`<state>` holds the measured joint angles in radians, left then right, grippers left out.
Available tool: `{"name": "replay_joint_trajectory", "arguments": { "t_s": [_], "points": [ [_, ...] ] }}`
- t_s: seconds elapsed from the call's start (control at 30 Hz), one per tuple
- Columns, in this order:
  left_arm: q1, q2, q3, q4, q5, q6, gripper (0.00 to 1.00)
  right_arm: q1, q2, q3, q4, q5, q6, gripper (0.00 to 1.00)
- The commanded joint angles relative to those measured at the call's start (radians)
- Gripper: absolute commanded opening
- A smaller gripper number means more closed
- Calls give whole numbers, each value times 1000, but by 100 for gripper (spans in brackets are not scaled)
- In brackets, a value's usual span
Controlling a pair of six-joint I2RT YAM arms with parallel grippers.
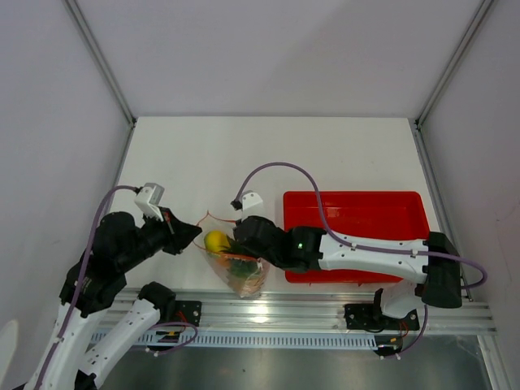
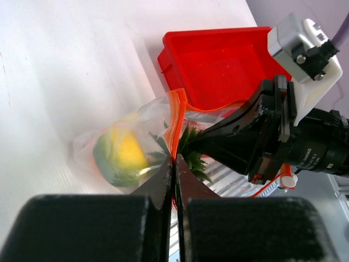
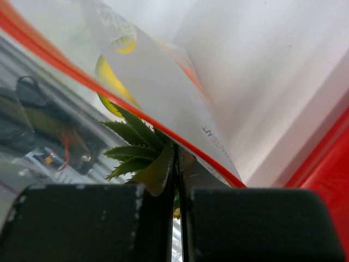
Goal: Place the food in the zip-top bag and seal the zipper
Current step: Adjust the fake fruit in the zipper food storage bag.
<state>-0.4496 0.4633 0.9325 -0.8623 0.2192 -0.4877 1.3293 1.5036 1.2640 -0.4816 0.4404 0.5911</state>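
The clear zip-top bag [image 1: 237,272] hangs between my two grippers near the table's front edge. Inside it are the yellow lemon [image 1: 215,241], a green fruit [image 2: 104,161] and the pineapple, whose green leaves [image 2: 192,148] poke up at the mouth. My left gripper [image 2: 175,159] is shut on the orange-red zipper [image 2: 175,117] at the bag's left end. My right gripper [image 3: 176,146] is shut inside the bag's open mouth, at the pineapple leaves [image 3: 133,150]. The two grippers [image 1: 195,234] [image 1: 238,248] face each other across the bag.
The red tray [image 1: 355,213] lies right of the bag, under my right forearm. A metal rail [image 1: 309,309] runs along the near edge, just below the bag. White walls close in the table on three sides.
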Motion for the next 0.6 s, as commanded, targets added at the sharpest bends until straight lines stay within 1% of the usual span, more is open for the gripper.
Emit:
{"name": "replay_joint_trajectory", "arguments": {
  "t_s": [0.0, 0.07, 0.13, 0.17, 0.23, 0.27, 0.33, 0.37, 0.4, 0.43, 0.57],
  "points": [
    [-1, -2, 46, 14, -21, 15, 1, -2, -31, 34, 34, -3, -37, 0],
    [-1, 1, 16, 23, -9, 12, 0, -12, -14, 25, 34, -23, -25, 1],
    [-1, -6, -16, 40, 0, 3, 1, -4, -8, 23, 32, -26, -25, 9],
    [-1, -9, -21, 46, 5, 1, 1, 4, -6, 25, 32, -25, -33, 24],
    [-1, -8, -24, 48, 3, 1, 1, 11, -11, 25, 34, -19, -40, 33],
    [-1, -5, -26, 49, 3, 1, 1, 14, -22, 25, 40, -17, -50, 41],
    [-1, -2, -26, 51, 6, 3, 1, 18, -37, 26, 44, -16, -65, 50],
    [-1, 0, -27, 52, 8, 3, 1, 19, -46, 25, 52, -17, -77, 57],
    [-1, 1, -29, 55, 8, 1, 0, 22, -63, 26, 55, -17, -83, 59],
    [-1, 1, -31, 58, 9, 1, 1, 22, -72, 29, 61, -26, -91, 63],
    [-1, 9, -38, 80, 23, -6, 1, 24, -121, 38, 89, -89, -128, 70]
  ]
}}
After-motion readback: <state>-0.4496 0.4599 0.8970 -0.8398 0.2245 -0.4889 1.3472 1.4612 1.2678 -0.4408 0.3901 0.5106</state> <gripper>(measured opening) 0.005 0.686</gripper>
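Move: The right hand's shut fingers are inside the bag mouth at the pineapple's leaves, with the pineapple's middle about 8 cm below them, some 4 cm back and 2 cm to the right. The green-yellow fruit lies roughly 6 cm left, 3 cm ahead and 8 cm lower than the right hand. From the left hand, which already pinches the bag's orange zipper edge, the pineapple is about 11 cm right, 2 cm back and 16 cm below. Lets go of the pineapple's leaves: the right fingers spread from shut to about two-thirds open, almost in place. The hand then eases up about 2 cm and back about 1 cm, away from the pineapple, turning slightly counter-clockwise. The left hand keeps its pinch on the zipper edge, sagging about a centimetre. ##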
